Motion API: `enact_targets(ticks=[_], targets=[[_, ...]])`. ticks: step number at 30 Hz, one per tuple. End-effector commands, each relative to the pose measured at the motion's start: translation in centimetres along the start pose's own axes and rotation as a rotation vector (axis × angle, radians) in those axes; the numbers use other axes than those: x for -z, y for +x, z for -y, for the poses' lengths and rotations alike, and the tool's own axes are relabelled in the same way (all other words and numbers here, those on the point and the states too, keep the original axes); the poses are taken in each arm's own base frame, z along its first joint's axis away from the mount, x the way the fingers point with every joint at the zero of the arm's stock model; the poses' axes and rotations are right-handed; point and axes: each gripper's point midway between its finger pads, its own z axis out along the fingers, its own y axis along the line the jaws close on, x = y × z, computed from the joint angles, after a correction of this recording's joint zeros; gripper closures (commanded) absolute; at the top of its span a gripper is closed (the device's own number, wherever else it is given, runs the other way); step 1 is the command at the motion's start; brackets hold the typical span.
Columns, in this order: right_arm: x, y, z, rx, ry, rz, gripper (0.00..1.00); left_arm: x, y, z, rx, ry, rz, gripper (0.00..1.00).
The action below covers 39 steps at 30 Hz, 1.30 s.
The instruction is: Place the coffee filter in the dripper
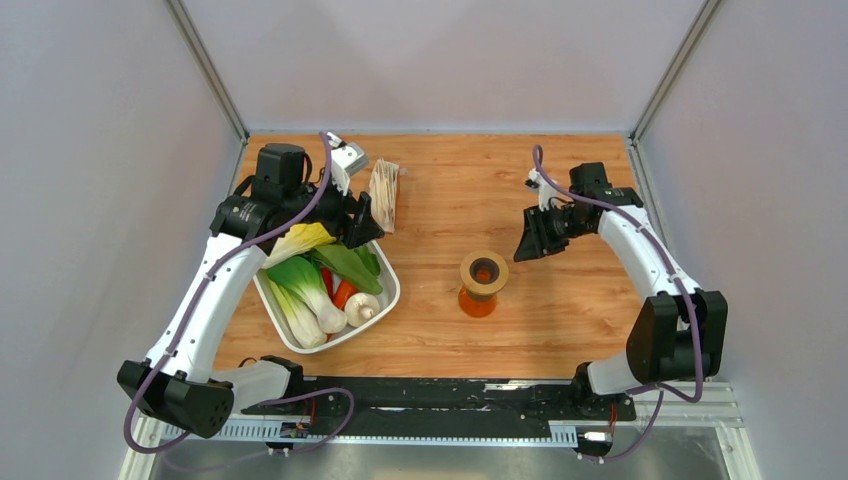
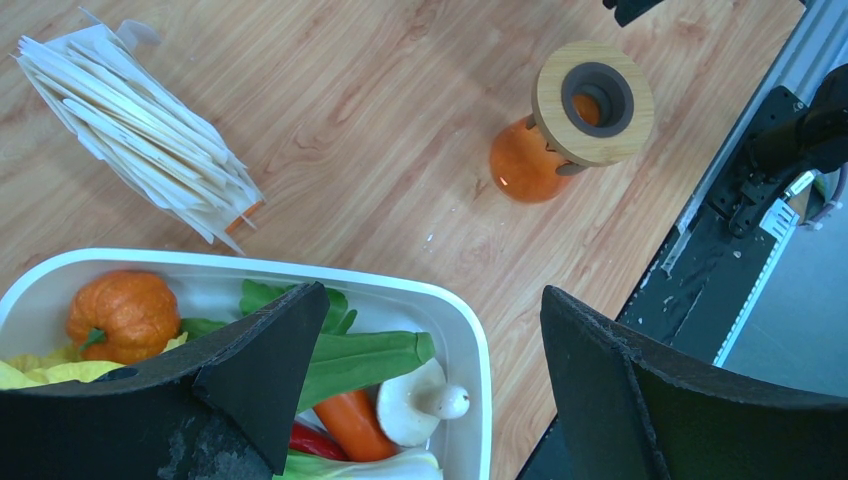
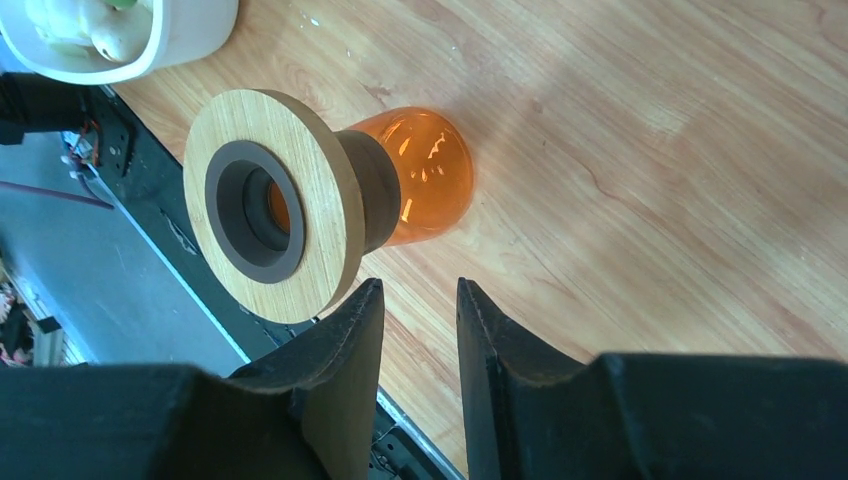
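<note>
The dripper shows as a tan wooden ring collar (image 1: 466, 272) (image 2: 590, 152) (image 3: 320, 180) with a grey inner ring, seated on an orange glass vessel (image 1: 477, 303) (image 2: 520, 165) (image 3: 425, 170) mid-table. No single coffee filter is in view. My left gripper (image 1: 357, 222) (image 2: 434, 292) hangs wide open over the far corner of a white tray, holding nothing. My right gripper (image 1: 530, 240) (image 3: 420, 283) hovers just right of the dripper. Its jaws stand a narrow gap apart with only bare table between them.
A wrapped bundle of stacked beige-white papers (image 1: 384, 195) (image 2: 140, 140) lies behind the white tray (image 1: 390, 290) (image 2: 470, 330). The tray holds vegetables: bok choy, a carrot, a mushroom, a small pumpkin. A black rail runs along the table's near edge.
</note>
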Motion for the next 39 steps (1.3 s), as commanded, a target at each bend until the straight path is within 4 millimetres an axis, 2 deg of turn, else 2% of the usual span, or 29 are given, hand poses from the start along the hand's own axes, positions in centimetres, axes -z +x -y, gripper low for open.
enact_targets(ticks=[1, 8, 16, 24, 28, 30, 32, 34, 36, 37, 39], targets=[[-0.4, 0.2, -0.1, 0.06, 0.038, -0.01, 0.65, 0.4, -1.4, 0.7, -0.036, 0.017, 0.046, 0.11], [-1.2, 0.1, -0.7, 0.063, 0.01, -0.021, 0.65, 0.6, -1.4, 0.7, -0.036, 0.01, 0.05, 0.11], [-2.1, 0.9, -1.9, 0.061, -0.034, -0.042, 0.65, 0.8, -1.1, 0.7, -0.036, 0.001, 0.045, 0.11], [-1.5, -0.2, -1.5, 0.068, -0.002, -0.017, 0.64, 0.9, -0.9, 0.7, -0.034, -0.005, 0.043, 0.11], [1.2, -2.7, 0.2, 0.076, 0.06, 0.04, 0.62, 1.1, -1.0, 0.6, -0.04, -0.013, 0.042, 0.1], [3.4, -4.3, 1.7, 0.062, 0.092, 0.086, 0.58, 1.2, -1.2, 0.6, -0.047, -0.017, 0.045, 0.1], [6.6, -6.0, 3.9, 0.032, 0.15, 0.15, 0.53, 1.3, -1.5, 0.4, -0.06, -0.029, 0.05, 0.1], [9.2, -7.2, 6.0, 0.01, 0.209, 0.205, 0.45, 1.5, -1.9, 0.0, -0.072, -0.057, 0.057, 0.1], [11.6, -8.1, 8.3, -0.031, 0.266, 0.258, 0.29, 1.6, -2.5, -0.9, -0.07, -0.109, 0.075, 0.1], [12.6, -8.3, 9.6, -0.062, 0.289, 0.281, 0.19, 1.8, -2.8, -1.2, -0.066, -0.131, 0.089, 0.1], [14.0, -8.7, 12.6, -0.159, 0.367, 0.32, 0.11, 2.0, -3.4, -2.0, -0.052, -0.186, 0.117, 0.1]])
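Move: The clear dripper, hidden behind the right gripper, stands on the table about 14 cm ahead of the right hand, 16 cm to its right and 11 cm lower. The wooden collar is close by that hand, some 5 cm back, 7 cm to its left and 3 cm lower, with the orange carafe right under it, its middle about 9 cm below the hand. From the left hand, the dripper is roughly 15 cm ahead, 41 cm to the right and 25 cm down. With its fingers still held partly open and pointing left and down, the right hand first eases about 3 cm left, back and down towards the near rim of the wooden collar and lingers there. Then it quickly reverses and sweeps right, forward and up towards the clear dripper, ending about 11 cm to the right of, 9 cm ahead of and 8 cm above its start, while the fingers spread nearly wide and the wrist swings some 20 degrees clockwise. ##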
